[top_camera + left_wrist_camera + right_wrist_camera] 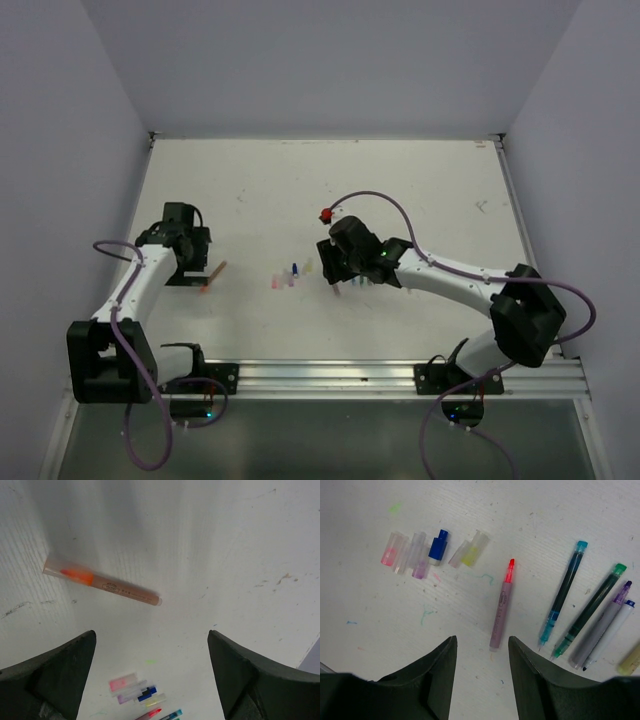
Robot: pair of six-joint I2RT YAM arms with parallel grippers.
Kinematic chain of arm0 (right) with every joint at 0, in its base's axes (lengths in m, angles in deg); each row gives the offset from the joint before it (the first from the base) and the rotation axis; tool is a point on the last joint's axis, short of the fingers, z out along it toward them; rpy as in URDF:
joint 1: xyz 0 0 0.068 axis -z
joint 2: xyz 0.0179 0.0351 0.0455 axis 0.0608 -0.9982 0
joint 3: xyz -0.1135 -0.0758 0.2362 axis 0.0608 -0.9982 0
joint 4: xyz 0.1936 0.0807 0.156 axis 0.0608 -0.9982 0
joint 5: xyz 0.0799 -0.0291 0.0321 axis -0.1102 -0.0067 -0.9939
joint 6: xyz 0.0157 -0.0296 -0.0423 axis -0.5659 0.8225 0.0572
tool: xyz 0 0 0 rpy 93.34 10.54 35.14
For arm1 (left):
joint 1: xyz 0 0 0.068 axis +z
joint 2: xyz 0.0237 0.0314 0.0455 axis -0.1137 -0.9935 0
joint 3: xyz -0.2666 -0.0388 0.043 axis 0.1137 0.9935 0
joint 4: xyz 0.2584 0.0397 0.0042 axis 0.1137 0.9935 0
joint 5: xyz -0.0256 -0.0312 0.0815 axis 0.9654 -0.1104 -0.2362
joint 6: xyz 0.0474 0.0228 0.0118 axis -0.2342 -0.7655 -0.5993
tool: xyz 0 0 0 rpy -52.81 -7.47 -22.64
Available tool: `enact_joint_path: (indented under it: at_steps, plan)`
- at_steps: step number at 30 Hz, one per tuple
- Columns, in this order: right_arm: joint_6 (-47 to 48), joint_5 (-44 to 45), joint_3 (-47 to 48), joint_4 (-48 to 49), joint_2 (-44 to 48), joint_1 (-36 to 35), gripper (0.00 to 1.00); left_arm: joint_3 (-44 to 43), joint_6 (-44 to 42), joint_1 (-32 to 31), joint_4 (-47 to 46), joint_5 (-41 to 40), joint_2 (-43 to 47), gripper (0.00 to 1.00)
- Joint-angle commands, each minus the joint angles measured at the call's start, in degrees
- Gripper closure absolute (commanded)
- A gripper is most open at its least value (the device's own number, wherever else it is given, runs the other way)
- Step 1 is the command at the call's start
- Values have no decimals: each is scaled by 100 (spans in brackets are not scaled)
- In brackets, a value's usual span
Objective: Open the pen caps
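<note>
An orange-brown pen lies alone on the white table, its orange tip seemingly under a clear cap; from above this pen sits just right of my left gripper. My left gripper is open and empty, above and short of the pen. Loose pen caps lie in a row: pink, purple-tinted, blue, pale yellow. A pink pen with a bare red tip lies just ahead of my right gripper, which is open and holds nothing.
Right of the pink pen lie a teal pen, a green pen, a grey-purple pen, a white pen and a yellow one at the frame edge. A small red object sits behind the right arm. Walls enclose the table.
</note>
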Motion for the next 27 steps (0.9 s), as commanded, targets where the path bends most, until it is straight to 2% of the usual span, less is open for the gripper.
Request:
enact_joint_path:
  at_steps: [1, 6, 9, 21, 27]
  plan:
    - [97, 4, -89, 105, 317, 18, 50, 5, 610, 151, 152, -116, -112, 5]
    - [123, 145, -186, 132, 432, 18, 50, 172, 909, 186, 21, -319, -139, 8]
    - [123, 136, -212, 140, 450, 10, 50, 269, 980, 186, -94, -258, -261, 15]
    - [114, 145, -344, 202, 493, 18, 50, 462, 1270, 203, -173, -398, -772, 18]
    - [114, 180, -415, 202, 529, 18, 50, 541, 1252, 221, -261, -328, -939, 30]
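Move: The capped orange pen lies some 8 cm below the left hand, about 2 cm back and 2 cm to its right, cap end back and to the left. The pink cap, nearest of the loose caps, is roughly 17 cm to the hand's right and 3 cm back; the blue cap is some 21 cm right, level with the hand. From the right hand the orange pen is about 27 cm left and 1 cm ahead. The orange pen is what the left hand comes down on: it sinks about 6 cm towards the pen, easing some 2 cm back. The wrist turns about 10 degrees counter-clockwise and tips to point more nearly straight down, while the wide-open fingers narrow by about a quarter, not yet gripping. ##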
